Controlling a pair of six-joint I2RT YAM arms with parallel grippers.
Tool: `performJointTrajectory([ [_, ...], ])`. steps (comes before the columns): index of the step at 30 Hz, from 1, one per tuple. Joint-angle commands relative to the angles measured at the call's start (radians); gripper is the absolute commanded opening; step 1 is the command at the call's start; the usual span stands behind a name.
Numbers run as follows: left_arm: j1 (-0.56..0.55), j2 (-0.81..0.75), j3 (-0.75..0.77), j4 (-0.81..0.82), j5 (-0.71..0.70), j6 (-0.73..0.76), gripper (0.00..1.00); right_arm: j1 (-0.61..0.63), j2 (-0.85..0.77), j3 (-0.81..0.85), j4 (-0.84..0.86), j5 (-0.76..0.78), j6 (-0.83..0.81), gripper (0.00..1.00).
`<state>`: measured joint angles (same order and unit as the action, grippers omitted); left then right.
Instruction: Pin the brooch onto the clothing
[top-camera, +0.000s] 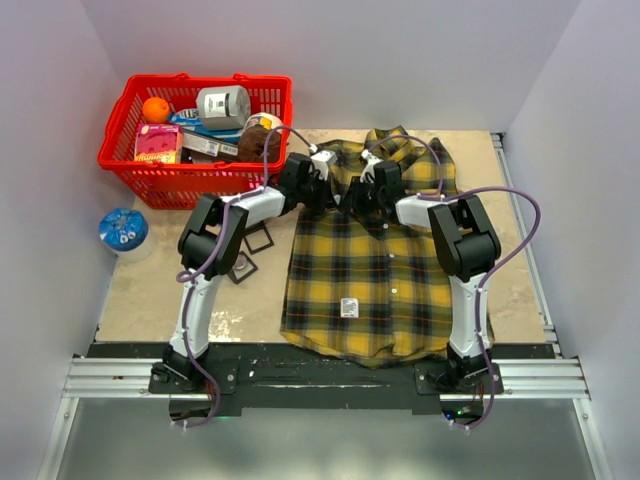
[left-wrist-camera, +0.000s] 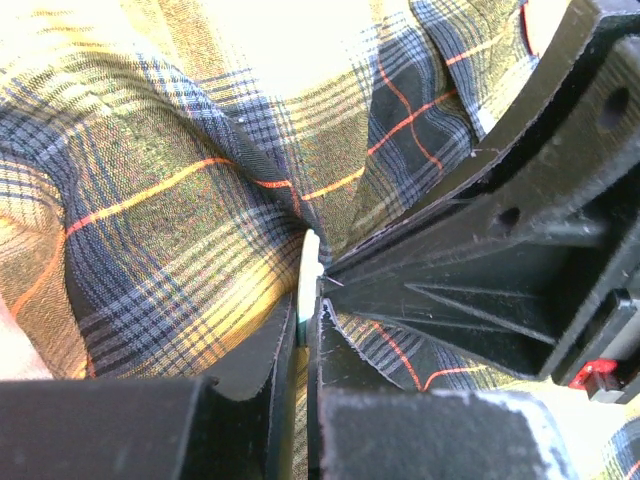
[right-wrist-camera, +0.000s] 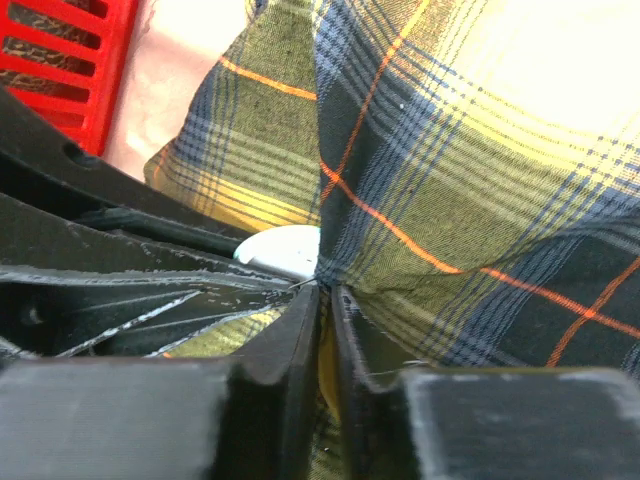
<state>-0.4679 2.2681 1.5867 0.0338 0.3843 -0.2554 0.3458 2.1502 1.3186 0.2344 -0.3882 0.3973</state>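
Observation:
The yellow-and-dark plaid shirt (top-camera: 365, 280) lies flat on the table with its collar at the far end. Both grippers meet over its upper chest. My left gripper (top-camera: 332, 190) is shut on the brooch, a thin white disc seen edge-on between the jaws (left-wrist-camera: 308, 272). Its fine pin tip touches the fabric. My right gripper (top-camera: 354, 196) is shut on a pinched-up fold of the shirt (right-wrist-camera: 430, 200). In the right wrist view the white brooch (right-wrist-camera: 283, 248) sits right against that fold. The brooch is a small white spot in the top view.
A red basket (top-camera: 120, 150) with groceries stands at the far left. A blue-and-white round container (top-camera: 123, 230) sits at the left table edge. Two small dark square frames (top-camera: 250, 255) lie left of the shirt. The shirt has a white label (top-camera: 349, 307) near its hem.

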Motion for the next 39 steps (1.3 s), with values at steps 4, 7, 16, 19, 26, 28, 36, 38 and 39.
performJointTrajectory([
  [4, 0.046, -0.061, -0.031, 0.032, 0.09, -0.079, 0.0, -0.024, -0.17, -0.067, -0.024, -0.017, -0.018, 0.41],
  [7, 0.049, -0.065, -0.039, 0.041, 0.103, -0.091, 0.0, -0.044, -0.236, -0.108, -0.03, -0.014, -0.023, 0.49],
  [16, 0.069, -0.065, -0.068, 0.081, 0.172, -0.093, 0.0, -0.082, -0.287, -0.139, -0.05, -0.008, -0.072, 0.59],
  [19, 0.083, -0.068, -0.089, 0.113, 0.212, -0.091, 0.0, -0.08, -0.26, -0.122, -0.05, -0.005, -0.083, 0.59],
  [26, 0.112, -0.076, -0.105, 0.161, 0.286, -0.113, 0.0, -0.08, -0.173, -0.087, -0.018, -0.026, -0.094, 0.58],
  [28, 0.117, -0.074, -0.1, 0.166, 0.3, -0.119, 0.0, -0.082, -0.142, -0.076, -0.014, -0.031, -0.097, 0.58],
  [36, 0.121, -0.051, -0.093, 0.16, 0.323, -0.125, 0.0, -0.077, -0.082, -0.056, 0.028, -0.072, -0.081, 0.58],
  [38, 0.123, -0.05, -0.093, 0.16, 0.324, -0.125, 0.0, -0.074, -0.072, -0.048, 0.029, -0.083, -0.084, 0.58],
  [39, 0.123, -0.05, -0.093, 0.16, 0.324, -0.125, 0.0, -0.07, -0.066, -0.044, 0.028, -0.084, -0.086, 0.57],
])
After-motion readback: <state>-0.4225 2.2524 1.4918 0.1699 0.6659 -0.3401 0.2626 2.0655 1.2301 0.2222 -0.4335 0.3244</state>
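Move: The left hand still holds the brooch upright at its fingertips, against a raised shirt fold about 2 cm to the right and 1 cm ahead. The right fingertips touch that fold, with the cloth they will next straddle about 4 cm to the right and the brooch roughly 2 cm to the left and 1 cm ahead. The shirt collar stands some 15 cm ahead and 10 cm right of the right hand. Right hand opens, rises about 8 cm, lowers over cloth farther right; left, keeping the brooch, draws back 3 cm. ##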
